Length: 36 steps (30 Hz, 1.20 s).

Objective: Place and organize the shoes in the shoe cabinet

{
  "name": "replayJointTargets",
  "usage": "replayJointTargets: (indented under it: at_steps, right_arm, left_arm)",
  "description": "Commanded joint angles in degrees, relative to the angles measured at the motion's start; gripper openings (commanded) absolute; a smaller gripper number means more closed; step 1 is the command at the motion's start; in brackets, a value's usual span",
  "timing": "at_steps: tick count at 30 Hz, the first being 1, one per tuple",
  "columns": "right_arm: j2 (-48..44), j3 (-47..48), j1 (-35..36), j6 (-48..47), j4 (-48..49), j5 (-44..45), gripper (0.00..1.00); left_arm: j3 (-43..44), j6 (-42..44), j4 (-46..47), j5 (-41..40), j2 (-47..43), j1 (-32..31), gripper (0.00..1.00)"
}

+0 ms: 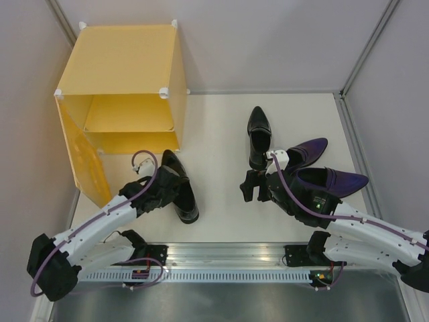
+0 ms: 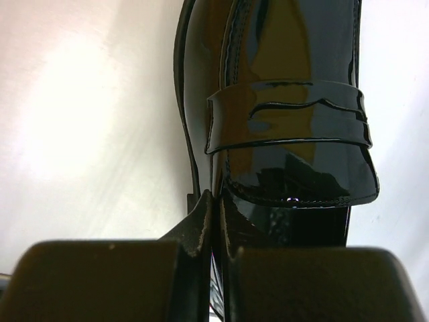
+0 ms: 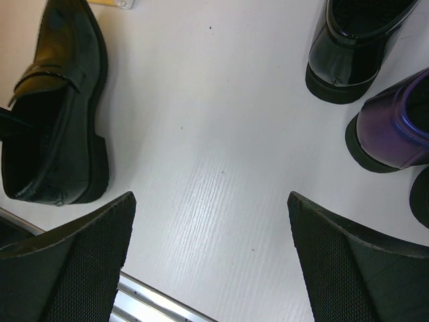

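The yellow shoe cabinet stands at the back left with its door swung open and its inner shelf bare. One glossy black shoe lies in front of it. My left gripper is shut on that shoe's side wall near the strap. A second black shoe lies mid-table, toe pointing away. Two purple shoes lie to its right. My right gripper hovers open over bare table between the black shoes.
Grey walls close in the table on the left, back and right. A metal rail with the arm bases runs along the near edge. The right wrist view shows the held black shoe at left and a purple heel at right.
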Motion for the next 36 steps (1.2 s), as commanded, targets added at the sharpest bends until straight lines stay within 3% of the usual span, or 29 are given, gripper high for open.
replayJointTargets:
  at_steps: [1,9,23,26,31,36]
  right_arm:
    - [-1.2,0.3,0.4,0.6,-0.3,0.6,0.97]
    - [-1.2,0.2,0.5,0.1,-0.4,0.4,0.97]
    - [1.5,0.4,0.5,-2.1,2.3,-2.2,0.97]
    - [1.5,0.8,0.5,-2.9,2.3,-2.8,0.97]
    - [-0.5,1.3,0.4,-4.5,2.5,-4.0,0.97]
    - [-2.6,1.2,0.4,-6.2,2.9,-4.4,0.98]
  left_arm:
    - [2.1,4.1,-3.4,-4.6,-6.2,5.8,0.02]
    - [6.3,10.3,-11.5,-7.8,-13.0,17.6,0.02]
    - [19.1,7.0,-30.8,-25.3,-18.5,20.8,0.02]
    - [22.2,10.6,-28.7,-25.8,-17.8,20.9,0.02]
    - [27.2,25.3,-19.8,-26.4,-13.9,21.2,0.02]
    - [33.6,38.2,-12.9,-20.9,-8.5,27.2,0.02]
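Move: The black shoe already hangs in the left hand, gripped by its left side wall beside the instep, its middle about 3 cm right of the fingers and 2 cm below. The cabinet's upper compartment opens about 13 cm ahead, 14 cm left and 15 cm above that hand. The open door's middle stands some 25 cm left, level in depth, about 9 cm higher. From the right hand, that compartment lies roughly 13 cm ahead, 38 cm left and 5 cm up. The black shoe, still pinched by its side wall, is carried by the left hand first mainly left and then mainly up, about 17 cm left and 18 cm up in all, towards the cabinet's upper compartment. The path bows some 4 cm back before coming forward again at the end. Meanwhile the wrist turns about 20 degrees counter-clockwise, rolls its left side up and tips the fingers slightly upward. ##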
